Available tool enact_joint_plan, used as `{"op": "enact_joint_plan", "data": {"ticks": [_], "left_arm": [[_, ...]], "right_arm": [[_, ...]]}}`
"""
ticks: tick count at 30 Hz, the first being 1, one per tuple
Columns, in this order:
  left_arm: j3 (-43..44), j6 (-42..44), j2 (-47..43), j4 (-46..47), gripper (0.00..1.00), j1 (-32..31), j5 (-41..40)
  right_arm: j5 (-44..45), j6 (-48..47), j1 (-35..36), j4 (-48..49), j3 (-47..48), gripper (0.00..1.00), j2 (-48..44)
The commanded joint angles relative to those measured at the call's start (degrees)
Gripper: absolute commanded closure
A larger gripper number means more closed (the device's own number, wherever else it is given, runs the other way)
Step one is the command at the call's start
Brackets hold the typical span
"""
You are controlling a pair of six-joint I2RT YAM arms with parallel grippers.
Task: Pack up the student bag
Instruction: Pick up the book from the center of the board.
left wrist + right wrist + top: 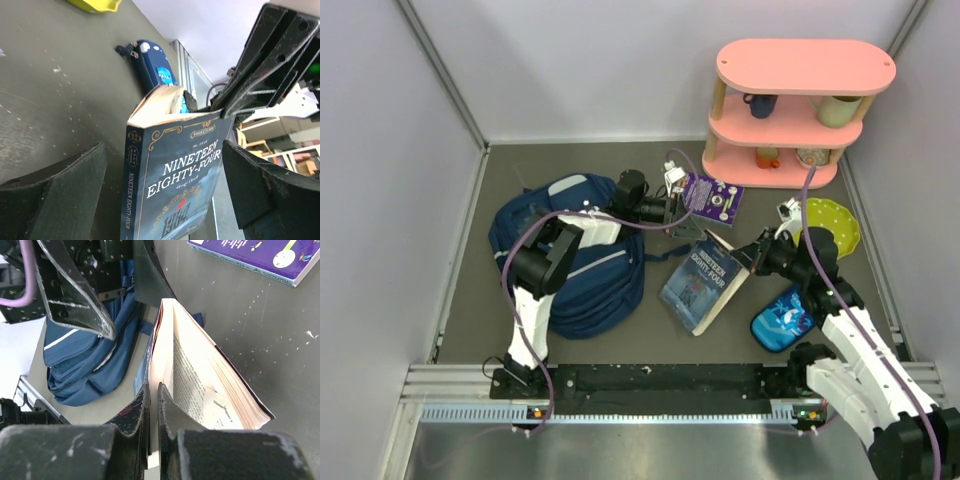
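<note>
The navy student bag [582, 272] lies on the left of the table, also visible in the right wrist view [82, 357]. A blue paperback, "Nineteen Eighty-Four" [703, 283], is propped up on its edge in the middle. My right gripper [753, 256] is shut on its front cover near the top edge [153, 402], and the pages [200, 375] fan open beside it. My left gripper [670, 207] reaches across the bag and stands wide open [165, 195], facing the book's cover [175, 175] without touching it.
A purple book [712, 200] lies flat behind the paperback. A blue cartoon-print pencil case [782, 318] sits at the front right, a yellow-green dish [837, 226] behind it. A pink three-tier shelf [805, 68] with cups stands at the back right. Walls enclose the table.
</note>
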Motion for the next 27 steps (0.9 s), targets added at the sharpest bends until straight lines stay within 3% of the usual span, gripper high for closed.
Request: {"op": "enact_joint_plan", "data": {"ticks": [1, 10, 11, 14, 15, 18, 21, 22, 24, 25, 27], "left_arm": [[-2.65, -10.35, 2.9, 19.37, 0.02, -0.7, 7.29], [-3.71, -17.92, 6.33, 30.44, 0.03, -4.04, 8.0], [-3.45, -19.58, 6.68, 31.33, 0.09, -4.31, 7.91], [-3.62, -24.05, 7.74, 36.51, 0.48, -4.75, 7.65], [-3.79, -25.21, 8.0, 37.65, 0.77, -4.75, 7.56], [-4.5, -28.12, 8.27, 41.09, 1.0, -4.57, 7.12], [-6.34, -28.56, 6.52, 41.45, 1.0, -4.23, 5.81], [-7.82, -28.47, 4.59, 41.36, 1.0, -4.05, 5.19], [-9.67, -26.99, 1.87, 39.27, 1.0, -3.26, 3.27], [-11.42, -25.5, -1.54, 36.99, 1.0, -2.91, 2.56], [-13.02, -18.22, -5.69, 26.32, 1.0, -1.77, 0.8]], "right_arm": [[-2.78, -0.87, 0.52, 6.12, 2.85, 1.0, 0.17], [-3.04, -0.43, 0.43, 6.82, 2.67, 1.0, 0.44], [-3.13, -0.43, 0.52, 6.91, 2.67, 1.0, 0.44], [-2.61, -0.43, 0.52, 6.82, 2.58, 1.0, 0.53], [-2.26, -0.34, 0.52, 6.91, 2.5, 1.0, 0.61], [-1.2, -0.34, 0.52, 6.47, 2.5, 1.0, 0.7], [3.62, 0.19, 0.52, 3.41, 2.93, 0.99, 0.53], [5.99, 0.36, 0.52, 1.66, 3.98, 0.78, 0.53], [11.7, -0.07, 0.43, -2.64, 4.78, 0.52, -0.79], [14.16, 0.36, 0.52, -4.15, 5.56, 0.27, -1.31], [18.66, 0.19, 0.43, -6.88, 6.1, 0.18, -3.76]]}}
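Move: The Nineteen Eighty-Four book stands tilted, its top right corner already pinched by the right fingers; its middle is about 5 cm back, 6 cm left and 3 cm below the right hand. From the open left hand it is roughly 12 cm back, 3 cm right and 3 cm lower. The navy bag lies some 26 cm left and 8 cm back of the left hand, roughly level; the purple book is about 7 cm ahead, 5 cm right, 4 cm lower. Back about 6 cm and a little down goes the left hand, wide open and pointing right, its wrist turning some 10 degrees, until its fingers straddle and pinch the book by the top corner on the spine side. The right hand stays put, keeping its pinch until the left has closed, then opens and draws off about 2 cm to the right. ##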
